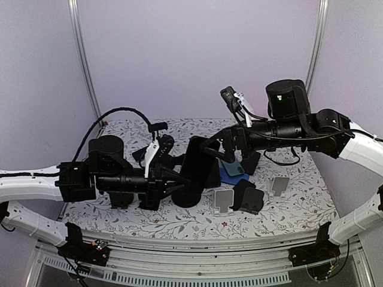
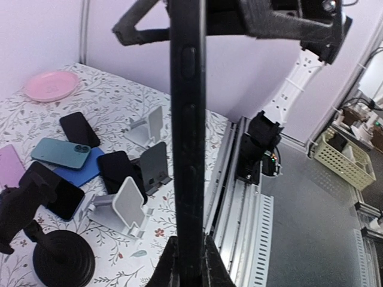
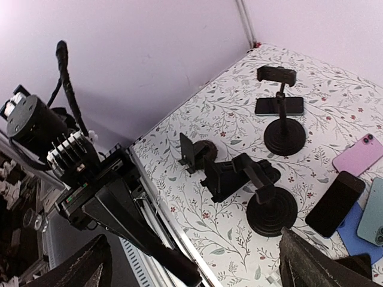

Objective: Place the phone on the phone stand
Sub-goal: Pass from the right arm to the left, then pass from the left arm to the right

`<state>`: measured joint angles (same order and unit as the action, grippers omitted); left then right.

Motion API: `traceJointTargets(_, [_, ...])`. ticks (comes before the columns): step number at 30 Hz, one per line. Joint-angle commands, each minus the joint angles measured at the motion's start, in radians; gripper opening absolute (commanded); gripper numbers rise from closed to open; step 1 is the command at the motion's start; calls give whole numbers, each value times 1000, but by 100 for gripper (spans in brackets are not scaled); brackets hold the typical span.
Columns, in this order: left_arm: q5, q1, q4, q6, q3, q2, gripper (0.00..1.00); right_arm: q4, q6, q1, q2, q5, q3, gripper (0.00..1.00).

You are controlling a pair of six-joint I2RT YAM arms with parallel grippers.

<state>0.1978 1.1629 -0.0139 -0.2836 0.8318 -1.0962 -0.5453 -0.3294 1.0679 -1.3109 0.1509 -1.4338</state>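
A black phone [image 1: 200,162] hangs upright above the table, seen edge-on in the left wrist view [image 2: 188,119]. My left gripper [image 2: 188,263] is shut on its lower end and reaches in from the left [image 1: 170,178]. My right gripper [image 1: 222,150] is open, its fingers [image 2: 139,18] spread wide to either side of the phone's upper end, clear of both faces. From the right wrist the phone [image 3: 149,242] shows as a dark bar between those open fingers [image 3: 81,269]. A black round-based phone stand [image 1: 187,197] sits just under the phone, its clamp [image 3: 239,173] empty.
Several loose phones lie on the floral table: teal [image 2: 60,153], blue [image 2: 84,168], black [image 2: 78,127]. White wedge stands [image 1: 223,200] [image 1: 278,185] and a dark one [image 1: 251,200] sit front right. Other black stands [image 3: 284,134] [image 3: 197,152] stand left. A pink plate [image 2: 52,85] is far off.
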Motion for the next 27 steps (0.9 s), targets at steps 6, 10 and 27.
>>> traceJointTargets(6, [-328,48,-56,-1,86,-69,0,274,-262,11,101,-263,125,98])
traceJointTargets(10, [-363,69,-49,12,119,-96,0,253,-267,26,67,-321,95,98])
traceJointTargets(27, [-442,96,-45,15,183,-172,0,265,-290,57,17,-388,95,95])
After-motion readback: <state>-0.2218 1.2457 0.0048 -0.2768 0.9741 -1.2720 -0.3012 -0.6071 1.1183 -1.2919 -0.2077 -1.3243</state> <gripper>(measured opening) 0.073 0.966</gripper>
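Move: The phone stands nearly upright, its lower end already in the left hand's fingers; its middle is about 5 cm above that hand, 1 cm ahead and 2 cm to its right. From the empty, wide-open right hand, the middle lies roughly 3 cm left, 2 cm back and 3 cm below. On the table, the round-based stand is some 16 cm ahead of the left hand, 2 cm left and 20 cm below it; the white stand is 12 cm ahead, 12 cm right and 24 cm below. Forward go both hands together: the left keeps its pinch on the phone's lower end and carries it about 5 cm out and 2 cm right, turning counter-clockwise. The right travels some 4 cm forward, rising and partly sinking back, turning clockwise by about 20 degrees and rolling its left side up, with its fingers still wide open about the phone's upper end. ##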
